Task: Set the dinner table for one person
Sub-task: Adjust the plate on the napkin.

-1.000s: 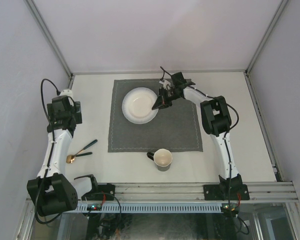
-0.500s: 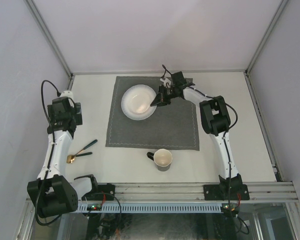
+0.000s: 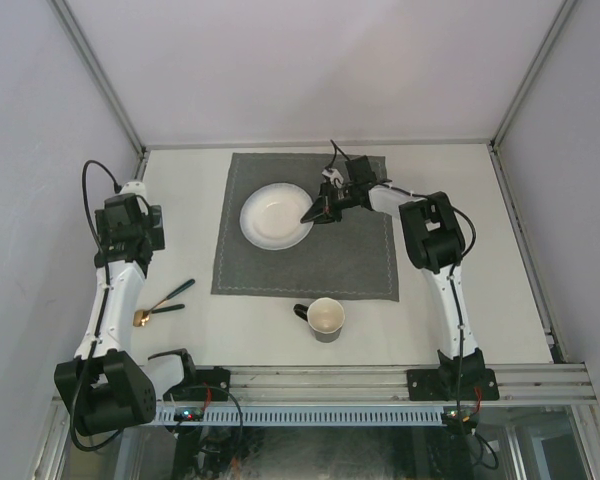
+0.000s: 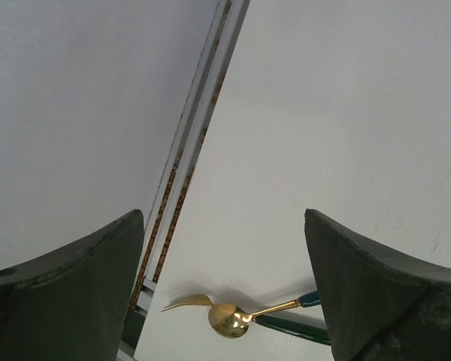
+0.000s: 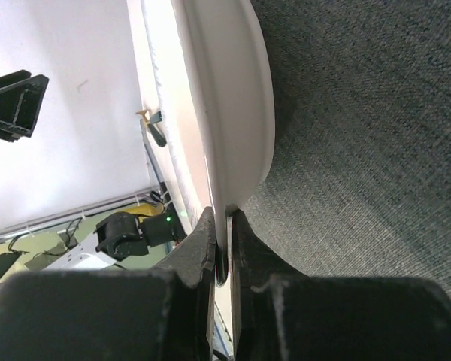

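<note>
A white plate (image 3: 276,216) lies on the left half of the square grey mat (image 3: 340,250) on the off-white dinner table (image 3: 480,250). My right gripper (image 3: 318,211) is shut on the plate's right rim; its wrist view shows the rim (image 5: 244,113) pinched between both fingers above the mat (image 5: 376,135). My left gripper (image 3: 130,245) hangs open over the table's left edge. Below it lie a gold spoon (image 4: 237,320) and a gold fork (image 4: 186,302) with dark green handles, also seen from above as cutlery (image 3: 165,302).
A dark mug (image 3: 325,319) with a pale inside stands in front of the mat, handle to the left. Aluminium rails (image 3: 320,378) run along the near edge. Enclosure walls rise on the left, right and back.
The right gripper has dragged the plate a little left and toward the near side on the mat; the mat's near left corner shifted slightly left. The left arm has stayed put.
</note>
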Controlling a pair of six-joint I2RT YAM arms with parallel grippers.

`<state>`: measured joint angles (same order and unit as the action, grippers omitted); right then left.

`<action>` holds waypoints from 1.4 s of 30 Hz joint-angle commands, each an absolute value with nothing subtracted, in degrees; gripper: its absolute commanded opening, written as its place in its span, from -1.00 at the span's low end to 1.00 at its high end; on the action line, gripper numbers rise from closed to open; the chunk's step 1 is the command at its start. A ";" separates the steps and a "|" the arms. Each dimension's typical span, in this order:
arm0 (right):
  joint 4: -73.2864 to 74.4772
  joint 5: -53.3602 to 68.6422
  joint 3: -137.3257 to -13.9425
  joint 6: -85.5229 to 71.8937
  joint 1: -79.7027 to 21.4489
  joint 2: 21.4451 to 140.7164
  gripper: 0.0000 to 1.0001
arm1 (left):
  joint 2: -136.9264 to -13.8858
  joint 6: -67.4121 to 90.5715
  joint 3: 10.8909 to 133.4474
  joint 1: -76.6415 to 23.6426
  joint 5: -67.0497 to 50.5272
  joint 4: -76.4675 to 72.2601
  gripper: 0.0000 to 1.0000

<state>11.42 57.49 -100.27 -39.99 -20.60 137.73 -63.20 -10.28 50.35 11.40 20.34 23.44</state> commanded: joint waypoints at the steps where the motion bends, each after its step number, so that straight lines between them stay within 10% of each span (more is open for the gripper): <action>1: 2.94 64.69 -100.65 -42.38 -19.67 129.35 -1.00 | -62.43 -10.64 49.09 11.60 19.71 22.13 0.82; 42: 6.22 66.10 -95.63 -37.50 -9.95 128.64 -1.00 | -62.84 -10.64 49.16 11.60 19.42 22.32 0.81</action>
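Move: The right hand already pinches the plate's right rim; the plate's middle lies about 9 cm to its left, roughly level with it forward and in height. The napkin's centre is almost straight beneath the right hand, some 3 cm down. The mug stands about 25 cm back and 4 cm to the right of this hand. From the idle left hand, the plate is some 35 cm right, 12 cm ahead and 13 cm lower. Keeping its rim pinch, the right hand edges back slightly, then carries the plate 9 cm right and slightly forward. ##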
